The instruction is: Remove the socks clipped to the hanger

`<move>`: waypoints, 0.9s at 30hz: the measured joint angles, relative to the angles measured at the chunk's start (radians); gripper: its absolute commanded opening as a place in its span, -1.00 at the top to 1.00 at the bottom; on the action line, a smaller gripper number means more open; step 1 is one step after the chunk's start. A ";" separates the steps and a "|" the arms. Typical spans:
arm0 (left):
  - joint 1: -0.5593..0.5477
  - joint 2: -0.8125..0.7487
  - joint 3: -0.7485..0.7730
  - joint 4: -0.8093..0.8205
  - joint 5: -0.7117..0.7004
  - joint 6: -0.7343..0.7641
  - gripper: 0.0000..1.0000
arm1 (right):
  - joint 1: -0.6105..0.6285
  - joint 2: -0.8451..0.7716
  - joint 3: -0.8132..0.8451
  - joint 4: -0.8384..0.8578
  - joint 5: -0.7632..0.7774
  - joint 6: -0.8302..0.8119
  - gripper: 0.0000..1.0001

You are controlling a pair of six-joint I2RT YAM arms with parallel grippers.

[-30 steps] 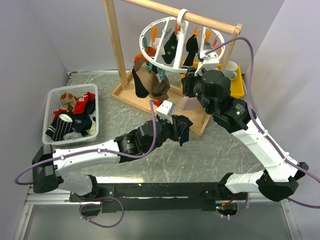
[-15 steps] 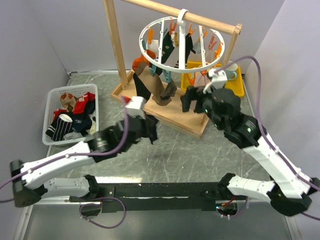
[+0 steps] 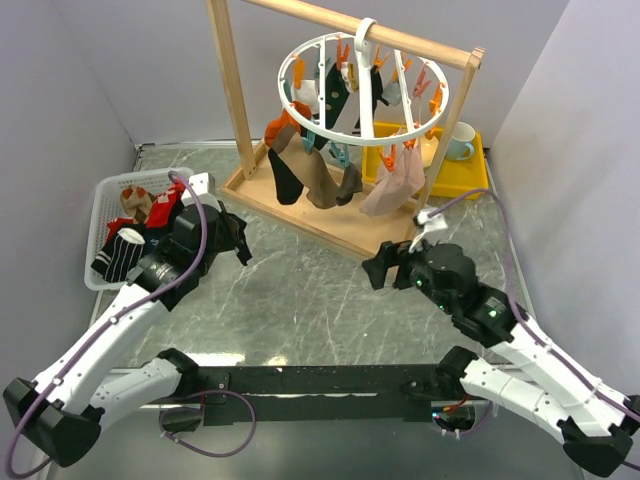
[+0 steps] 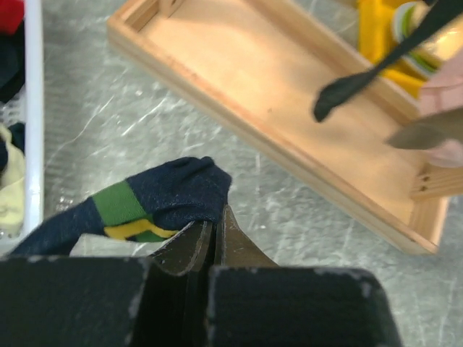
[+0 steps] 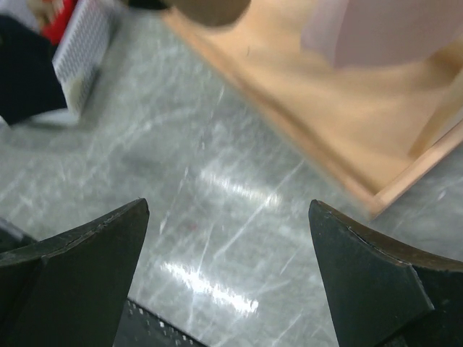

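Note:
The white ring hanger (image 3: 436, 104) hangs by its hook from the wooden rack's bar. Clipped under it are a black sock (image 3: 283, 175), a brown one (image 3: 322, 178) and a pale pink one (image 3: 397, 180); more dark socks (image 3: 340, 92) hang inside the ring. My left gripper (image 3: 240, 246) is shut on a navy sock with green and yellow stripes (image 4: 168, 196), well above the table just right of the basket. The sock is pinched at the tips of that gripper (image 4: 215, 225). My right gripper (image 3: 376, 272) (image 5: 226, 211) stands wide open and empty over the bare table, in front of the rack's base.
A white mesh basket (image 3: 105, 191) (image 4: 33, 108) at the left holds several socks. The wooden rack (image 3: 228, 90) stands on a shallow wooden base (image 3: 350, 230) (image 4: 289, 123) (image 5: 340, 137). A yellow tray (image 3: 470, 178) with a cup (image 3: 461, 141) sits behind it. Purple walls close both sides.
My left arm swung left from the rack to the basket, carrying the navy sock. My right gripper opened, left the hanger and drew back and down. The ring has swung back.

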 measured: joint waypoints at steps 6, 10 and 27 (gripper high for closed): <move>0.153 0.027 -0.011 0.000 0.069 0.016 0.98 | -0.001 0.004 -0.137 0.055 -0.094 0.040 -0.99; 0.268 0.066 0.040 -0.007 0.063 0.043 0.98 | -0.001 -0.007 -0.165 0.073 -0.117 0.056 -1.00; 0.695 0.396 0.348 0.032 0.161 0.139 -0.73 | -0.001 -0.164 -0.167 0.006 -0.085 0.040 -1.00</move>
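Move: The white basket, where the navy sock pinched in the left fingers is headed, is centred about 20 cm to that hand's left, roughly 8 cm farther out and some 20 cm lower. The wooden stand's base lies about 11 cm ahead and 20 cm right, 24 cm down; the brown sock still on the hanger is roughly 14 cm ahead and 14 cm right, near hand height. From the empty right hand, the basket is about 54 cm left, 15 cm ahead and 20 cm below. The navy sock, already pinched by one end, is swung left and forward away from the stand to above the basket, about 20 cm left and half that forward, as the left hand turns nearly 30 degrees counter-clockwise and rises slightly; only near the end do its fingers open wide and let go. The right hand, open and empty, sinks about 6 cm, then lifts a little while easing back. ##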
